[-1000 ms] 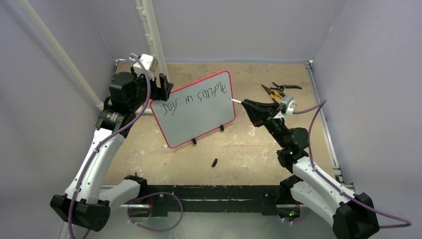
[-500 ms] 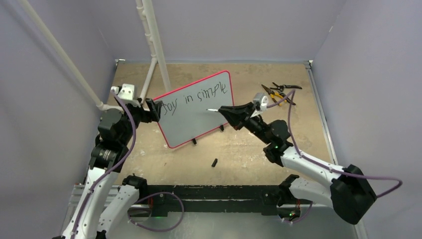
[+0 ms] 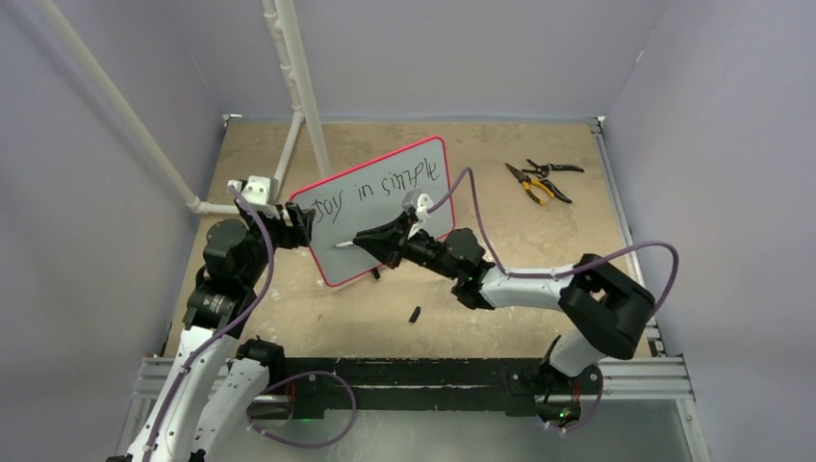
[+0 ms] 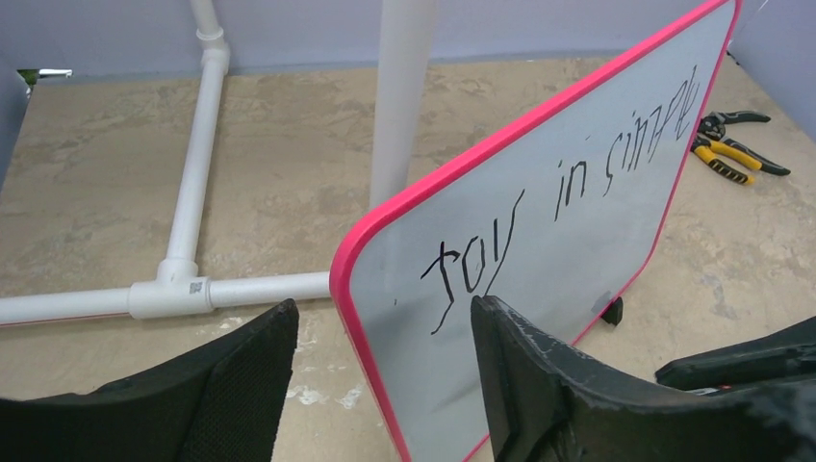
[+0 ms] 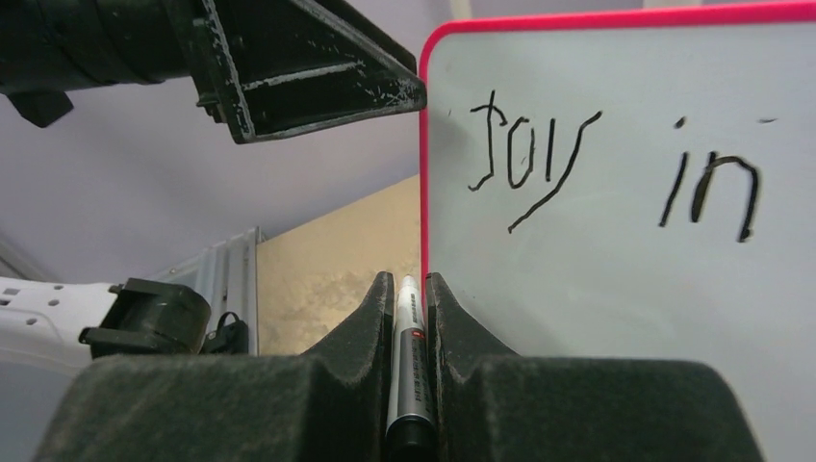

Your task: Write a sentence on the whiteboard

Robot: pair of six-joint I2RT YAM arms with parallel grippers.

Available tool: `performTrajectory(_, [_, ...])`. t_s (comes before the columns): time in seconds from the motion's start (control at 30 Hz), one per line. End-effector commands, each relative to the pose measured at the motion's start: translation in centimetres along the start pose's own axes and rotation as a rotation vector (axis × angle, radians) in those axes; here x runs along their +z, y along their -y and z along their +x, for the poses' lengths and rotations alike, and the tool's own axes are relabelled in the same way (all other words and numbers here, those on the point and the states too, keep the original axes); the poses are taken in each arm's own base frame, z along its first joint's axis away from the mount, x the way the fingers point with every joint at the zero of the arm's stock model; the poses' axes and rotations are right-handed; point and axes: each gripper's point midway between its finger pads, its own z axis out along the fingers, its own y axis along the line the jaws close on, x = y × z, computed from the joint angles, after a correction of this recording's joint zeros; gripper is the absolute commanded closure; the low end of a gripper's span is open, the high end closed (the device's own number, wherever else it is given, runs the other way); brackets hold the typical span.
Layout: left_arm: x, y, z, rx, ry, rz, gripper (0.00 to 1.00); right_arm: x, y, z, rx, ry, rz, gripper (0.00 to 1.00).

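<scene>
The whiteboard (image 3: 385, 226) stands tilted on the table, pale grey with a red-pink rim (image 4: 358, 289). The sentence (image 3: 385, 187) along its top reads "Joy in simple"; the right wrist view shows "Joy in" (image 5: 524, 159). My left gripper (image 3: 306, 221) is open and straddles the board's left edge (image 4: 383, 303), one finger (image 4: 241, 371) behind the rim and the other (image 4: 539, 375) in front of the face. My right gripper (image 3: 364, 241) is shut on a grey marker (image 5: 409, 332). The marker's tip (image 3: 341, 245) points at the board's lower left, close to the rim. Whether it touches the board I cannot tell.
A white pipe frame (image 3: 300, 96) rises behind the board and runs along the floor at the left (image 4: 188, 212). Pliers and cutters (image 3: 539, 180) lie at the back right. A small black cap (image 3: 415, 314) lies in front of the board.
My right arm swept left across the board, from its right edge to its lower left. My left gripper dropped from the board's top left corner to its left edge.
</scene>
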Motion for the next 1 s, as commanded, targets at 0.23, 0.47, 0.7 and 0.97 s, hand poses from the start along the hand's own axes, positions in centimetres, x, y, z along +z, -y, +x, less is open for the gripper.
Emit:
performTrajectory(0.23, [1.1,0.5,0.0,0.021,0.000,0.039,0.45,3.2,1.0,-0.1,-0.039,0.069,0.067,1.00])
performTrajectory(0.47, [1.5,0.8,0.6,0.030,-0.023,0.057,0.50,3.6,1.9,0.4,-0.049,0.076,0.099,1.00])
performTrajectory(0.7, [1.7,1.3,0.8,0.034,-0.032,0.087,0.52,3.6,3.0,0.8,-0.051,0.076,0.154,1.00])
performTrajectory(0.97, [1.6,1.5,0.8,0.037,-0.033,0.102,0.53,3.4,3.5,1.1,-0.059,0.070,0.180,1.00])
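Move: Held in the right hand, the marker goes for the blank patch under "Joy", about 7 cm ahead of that hand, 7 cm to its left and 3 cm below. "Joy" is some 9 cm ahead, 7 cm left and 1 cm above; "in" is about 12 cm straight ahead and 1 cm above. For the left hand, the board's left edge is about 3 cm ahead, 1 cm right and 3 cm below; "Joy" is about 3 cm ahead, 6 cm right and 2 cm below. Keeping its grip on the marker, the right hand first slips about 2 cm left while sinking, then eases forward, ending roughly 4 cm lower and 4 cm farther out, its wrist turned some 10 degrees clockwise, so that the marker tip comes close to the blank board under "Joy"; whether it touches can't be seen. Meanwhile the left hand sinks about 2 cm, with a slight shift forward and to its right, and narrows its fingers from both sides around the board's left edge, seeming to pinch it, then nearly stops there. ##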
